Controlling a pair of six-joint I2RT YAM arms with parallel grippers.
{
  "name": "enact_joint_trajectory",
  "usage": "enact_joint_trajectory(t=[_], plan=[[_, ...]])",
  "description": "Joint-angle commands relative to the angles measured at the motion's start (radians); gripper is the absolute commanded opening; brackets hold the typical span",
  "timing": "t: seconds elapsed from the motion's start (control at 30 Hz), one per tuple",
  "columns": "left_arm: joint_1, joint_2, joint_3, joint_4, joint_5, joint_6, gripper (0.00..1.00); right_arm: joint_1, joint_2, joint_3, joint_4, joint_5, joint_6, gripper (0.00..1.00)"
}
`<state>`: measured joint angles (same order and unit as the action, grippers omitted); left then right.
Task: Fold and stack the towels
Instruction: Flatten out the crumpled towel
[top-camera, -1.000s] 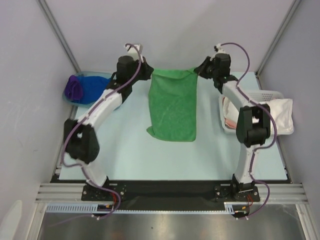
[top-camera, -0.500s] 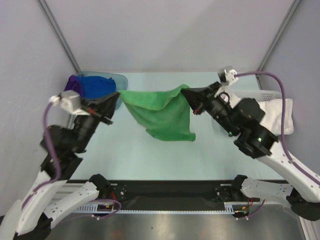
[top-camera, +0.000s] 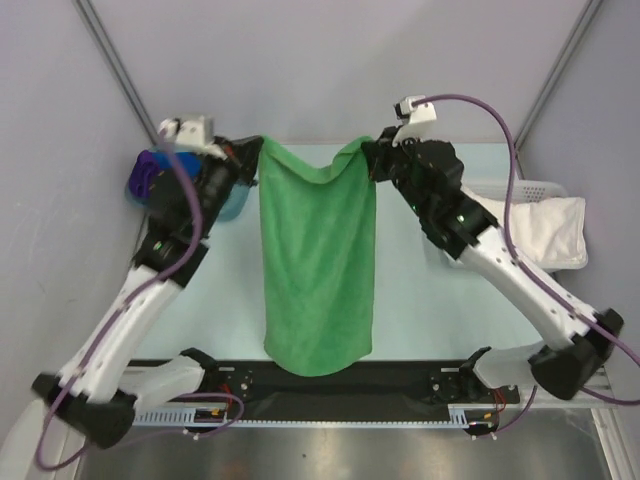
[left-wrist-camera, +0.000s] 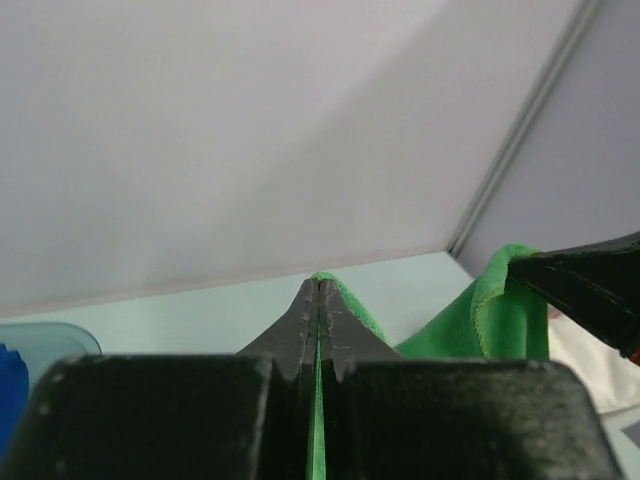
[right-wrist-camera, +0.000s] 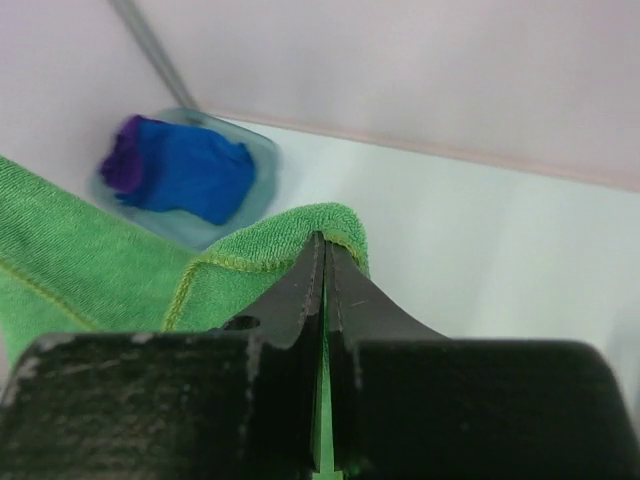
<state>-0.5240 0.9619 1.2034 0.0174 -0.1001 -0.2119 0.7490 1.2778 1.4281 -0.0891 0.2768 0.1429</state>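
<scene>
The green towel (top-camera: 318, 260) hangs full length in the air between both arms, its lower edge reaching the table's near edge. My left gripper (top-camera: 256, 150) is shut on its top left corner (left-wrist-camera: 345, 292), green cloth showing between the jaws. My right gripper (top-camera: 368, 158) is shut on the top right corner (right-wrist-camera: 320, 222). The royal blue towel (right-wrist-camera: 185, 175) and the dark purple towel (right-wrist-camera: 122, 160) lie bunched in the teal tub (right-wrist-camera: 255, 185) at the back left; in the top view the left arm partly hides the blue one.
A white slotted basket (top-camera: 535, 190) with white cloth (top-camera: 555, 235) in it stands at the right edge, beside the right arm. Grey walls close in the back and both sides. The pale table (top-camera: 420, 310) lies below the hanging towel.
Both arms have risen and spread the green towel: a second ago it lay partly on the table, then sagged between the grippers, and now hangs long and flat.
</scene>
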Motion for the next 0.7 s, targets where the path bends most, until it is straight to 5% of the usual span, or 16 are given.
enact_joint_trajectory(t=[0.0, 0.2, 0.4, 0.67], plan=[[0.119, 0.210, -0.016, 0.124, 0.144, -0.096, 0.00, -0.185, 0.096, -0.009, 0.080, -0.189, 0.098, 0.00], [0.200, 0.658, 0.088, 0.302, 0.223, -0.164, 0.00, -0.376, 0.437, 0.058, 0.264, -0.430, 0.196, 0.00], [0.268, 1.006, 0.368, 0.279, 0.286, -0.208, 0.00, -0.493, 0.800, 0.303, 0.296, -0.573, 0.329, 0.00], [0.317, 1.159, 0.574, 0.191, 0.289, -0.211, 0.01, -0.550, 1.019, 0.548, 0.226, -0.608, 0.414, 0.00]])
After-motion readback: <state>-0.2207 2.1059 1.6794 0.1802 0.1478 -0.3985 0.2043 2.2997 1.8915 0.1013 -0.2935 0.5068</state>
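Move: Both hands hold an upper corner of the green towel high over the table. The far table strip lies about 32 cm ahead of the left hand and 45 cm below, and about 29 cm ahead of the right and 42 below. The teal basket with the blue towel is some 31 cm ahead and 25 to the left of the left hand. The white-towel basket is about 12 cm ahead and 38 to the right of the right hand. Forward and down in one quick sweep, both arms together fling the green towel's held edge out towards the far table strip, each travelling about 30 cm out and 27 down. The wrists tip some 30 degrees downward, the descent levels off at the end, and the shut fingers keep their pinch on both corners. ##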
